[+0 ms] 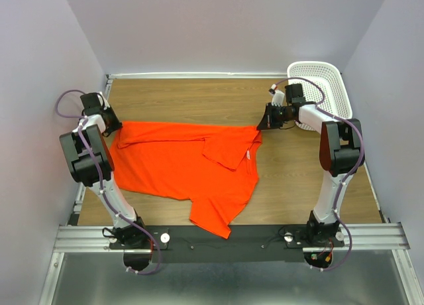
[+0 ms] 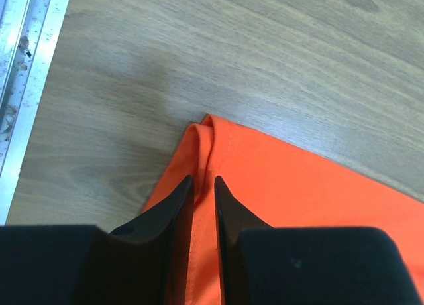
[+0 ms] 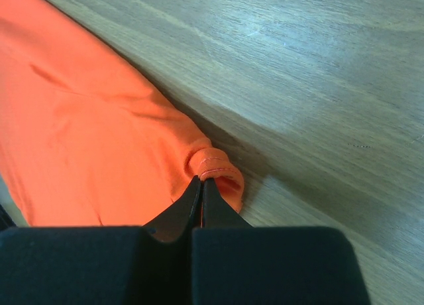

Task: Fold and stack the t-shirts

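One bright orange t-shirt [image 1: 179,166] lies spread across the wooden table, its upper part folded over and one sleeve hanging toward the near edge. My left gripper [image 1: 114,129] is at the shirt's far left corner. In the left wrist view its jaws [image 2: 203,180] stand slightly apart, straddling the hem of the t-shirt [image 2: 298,185] without pinching it. My right gripper [image 1: 260,122] is at the shirt's far right corner. The right wrist view shows that gripper [image 3: 201,180] shut on a rolled edge of the t-shirt [image 3: 86,132], low over the table.
A white perforated basket [image 1: 324,79] stands at the back right, just behind the right arm. A metal rail [image 2: 26,73] runs along the table's left edge, near the left gripper. Bare wood lies behind the shirt and to its right.
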`<action>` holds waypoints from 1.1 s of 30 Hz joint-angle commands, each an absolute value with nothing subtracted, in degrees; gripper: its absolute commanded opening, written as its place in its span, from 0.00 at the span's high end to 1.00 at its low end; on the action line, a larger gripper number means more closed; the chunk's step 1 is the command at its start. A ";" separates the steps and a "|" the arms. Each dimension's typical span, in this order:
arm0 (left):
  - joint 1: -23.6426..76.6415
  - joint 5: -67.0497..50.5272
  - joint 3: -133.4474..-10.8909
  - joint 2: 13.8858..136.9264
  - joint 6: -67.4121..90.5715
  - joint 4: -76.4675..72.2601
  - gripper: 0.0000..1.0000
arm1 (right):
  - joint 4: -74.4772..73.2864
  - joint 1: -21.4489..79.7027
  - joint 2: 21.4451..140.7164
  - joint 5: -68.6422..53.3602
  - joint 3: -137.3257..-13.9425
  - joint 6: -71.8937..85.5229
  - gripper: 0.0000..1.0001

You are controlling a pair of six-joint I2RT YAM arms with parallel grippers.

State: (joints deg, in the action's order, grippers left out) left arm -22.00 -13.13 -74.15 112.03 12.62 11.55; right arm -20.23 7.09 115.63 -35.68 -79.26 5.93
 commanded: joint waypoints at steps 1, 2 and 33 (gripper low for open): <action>-21.80 -11.51 -75.76 113.82 12.13 11.69 0.74 | -21.53 6.59 116.90 -37.00 -80.77 5.36 0.97; -21.71 -11.69 -75.76 113.91 12.04 11.60 0.76 | -21.62 6.68 116.81 -37.00 -80.68 5.36 0.97; -21.53 -12.66 -87.80 119.26 14.76 10.81 1.00 | -21.88 6.59 116.98 -34.81 -80.51 4.48 0.97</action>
State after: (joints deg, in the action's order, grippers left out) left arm -21.74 -14.96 -85.73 117.01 13.74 12.03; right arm -20.58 7.09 115.63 -35.66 -79.29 5.87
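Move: The t-shirt's far left corner, a small upright fold of cloth, lies right at the left fingertips, about 1 cm ahead and 1 cm below, with the fingers parted around it. The middle of the shirt is some 26 cm to the right and 14 cm back; the table's left rail runs about 8 cm to the left, level with the hand. From the right hand, that left corner lies about 54 cm to the left and 1 cm ahead, slightly below. The shirt's left corner is pinched as the left fingers sink about 1 cm and shut on it, then drawn forward about 5 cm, away from the shirt's body, and raised 3 to 4 cm, easing down slightly at the end, while the wrist tips the fingers up a little. The right hand stays put, keeping its pinch on the other far corner. ##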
